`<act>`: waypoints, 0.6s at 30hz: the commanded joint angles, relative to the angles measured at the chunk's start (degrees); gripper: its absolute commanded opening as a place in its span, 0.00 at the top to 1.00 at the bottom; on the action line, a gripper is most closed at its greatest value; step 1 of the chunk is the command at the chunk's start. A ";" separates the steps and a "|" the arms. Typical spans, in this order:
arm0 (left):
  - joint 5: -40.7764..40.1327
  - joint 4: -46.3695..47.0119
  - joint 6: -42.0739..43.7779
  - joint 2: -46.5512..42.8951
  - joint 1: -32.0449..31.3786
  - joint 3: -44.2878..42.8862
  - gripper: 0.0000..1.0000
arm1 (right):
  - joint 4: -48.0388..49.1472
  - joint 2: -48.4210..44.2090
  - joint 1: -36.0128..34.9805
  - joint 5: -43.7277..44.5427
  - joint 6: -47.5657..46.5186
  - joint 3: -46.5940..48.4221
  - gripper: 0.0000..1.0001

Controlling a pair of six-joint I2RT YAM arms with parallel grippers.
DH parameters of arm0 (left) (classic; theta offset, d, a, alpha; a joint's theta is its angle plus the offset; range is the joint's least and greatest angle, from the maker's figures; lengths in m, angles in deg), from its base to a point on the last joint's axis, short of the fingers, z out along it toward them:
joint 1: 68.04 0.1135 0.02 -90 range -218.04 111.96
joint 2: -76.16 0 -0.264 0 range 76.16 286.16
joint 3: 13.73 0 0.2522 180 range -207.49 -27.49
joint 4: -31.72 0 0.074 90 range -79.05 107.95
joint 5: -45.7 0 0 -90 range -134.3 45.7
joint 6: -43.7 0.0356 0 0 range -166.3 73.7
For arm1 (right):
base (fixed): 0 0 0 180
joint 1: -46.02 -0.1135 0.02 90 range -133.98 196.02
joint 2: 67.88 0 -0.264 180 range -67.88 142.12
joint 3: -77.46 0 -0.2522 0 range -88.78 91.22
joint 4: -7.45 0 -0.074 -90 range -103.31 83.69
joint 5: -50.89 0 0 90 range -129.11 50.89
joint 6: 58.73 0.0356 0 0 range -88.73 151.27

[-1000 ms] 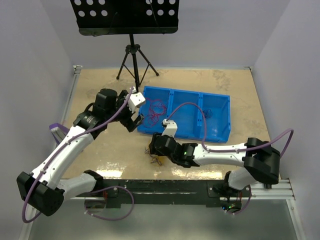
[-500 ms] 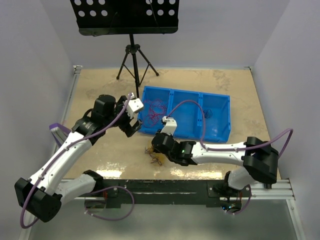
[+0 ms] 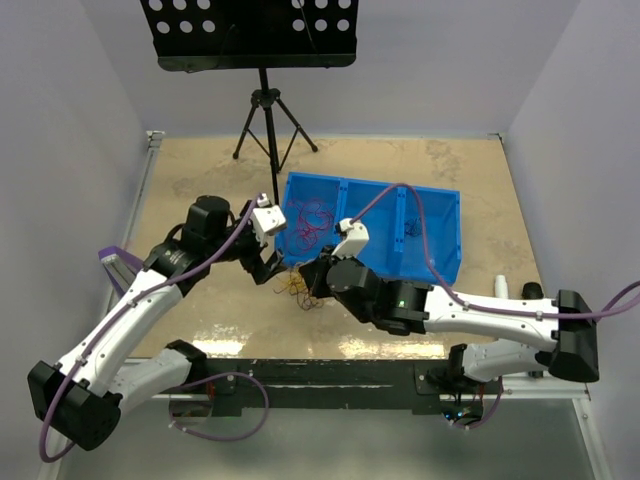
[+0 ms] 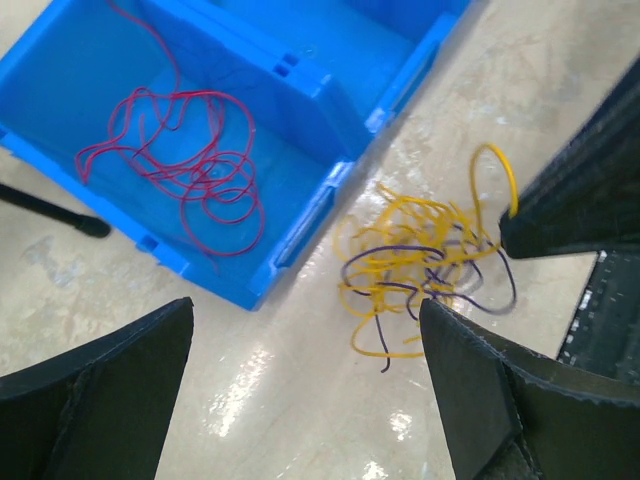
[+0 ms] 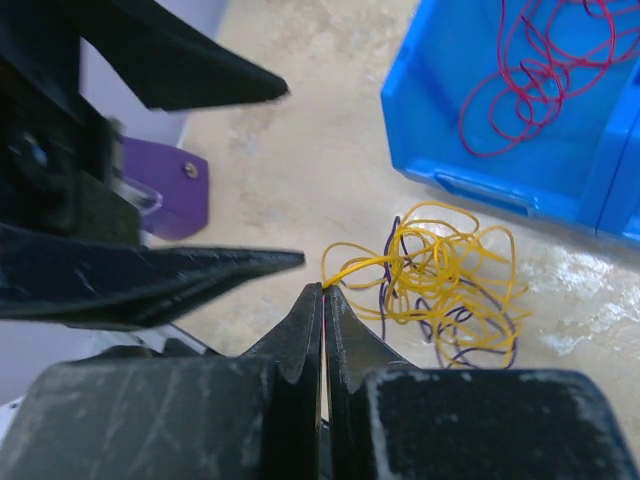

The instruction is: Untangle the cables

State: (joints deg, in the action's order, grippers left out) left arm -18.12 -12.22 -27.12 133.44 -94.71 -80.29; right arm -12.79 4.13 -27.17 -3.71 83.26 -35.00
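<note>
The cables' tangle point(image 4: 420, 265) of thin yellow and purple wire hangs from my right gripper above the tan table just in front of the blue bin's left end. My right gripper point(image 5: 323, 292) is shut on one yellow strand at the tangle's point(image 5: 440, 280) left edge. From above, the right gripper point(image 3: 310, 280) sits right beside the tangle point(image 3: 294, 288). My left gripper point(image 4: 305, 400) hovers open over the table, the tangle beyond and near its right finger point(image 4: 520, 400); from above the left gripper point(image 3: 266, 268) is just left of the tangle. A loose red cable point(image 4: 180, 160) lies in the bin's left compartment.
The blue three-compartment bin point(image 3: 440, 272) stands mid-table, with a small dark wire point(image 3: 415, 225) in its right compartment. A black music stand point(image 3: 262, 100) rises at the back. A purple clamp piece point(image 5: 160, 190) sits at the table's left edge.
My right gripper has shut on a yellow strand and moved up, lifting the tangle off the table. The left gripper came down toward the tangle, staying open.
</note>
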 commanded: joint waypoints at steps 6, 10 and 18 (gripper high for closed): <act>12.58 5.65 -1.69 -4.71 0.22 4.01 0.00 | 2.26 -4.86 -0.82 -4.28 -8.74 5.19 1.00; 14.34 6.62 -2.66 -4.54 0.22 5.50 0.00 | 4.63 -5.74 -1.17 -6.48 -9.80 6.25 1.00; 14.34 6.27 0.59 -5.42 0.22 8.76 0.00 | 5.16 -7.05 -1.78 -6.92 -10.68 9.68 1.00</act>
State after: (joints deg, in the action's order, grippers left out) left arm -6.10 -7.74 -28.41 129.37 -94.71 -72.86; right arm -10.91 -0.31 -28.37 -9.50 74.54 -28.81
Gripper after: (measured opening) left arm 0.997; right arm 0.007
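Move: The tangle of yellow and purple cables lies about 11 cm below my right fingertips, some 3 cm ahead and 2 cm to their left, with a yellow strand running up to them. From my open left hand the tangle is about 7 cm to the right, 1 cm back and 11 cm below. The red cable in the box lies about 17 cm farther out than the tangle and 3 cm to its right. I keep my right fingers shut on the yellow strand and pull it up about 8 cm off the tangle, easing slightly back while the hand turns some 10 degrees counter-clockwise and its fingertips tip up. My left hand, fingers still wide open, goes roughly 4 cm back and 2 cm right beside the tangle, turning about 10 degrees clockwise and dipping a little at the end. ##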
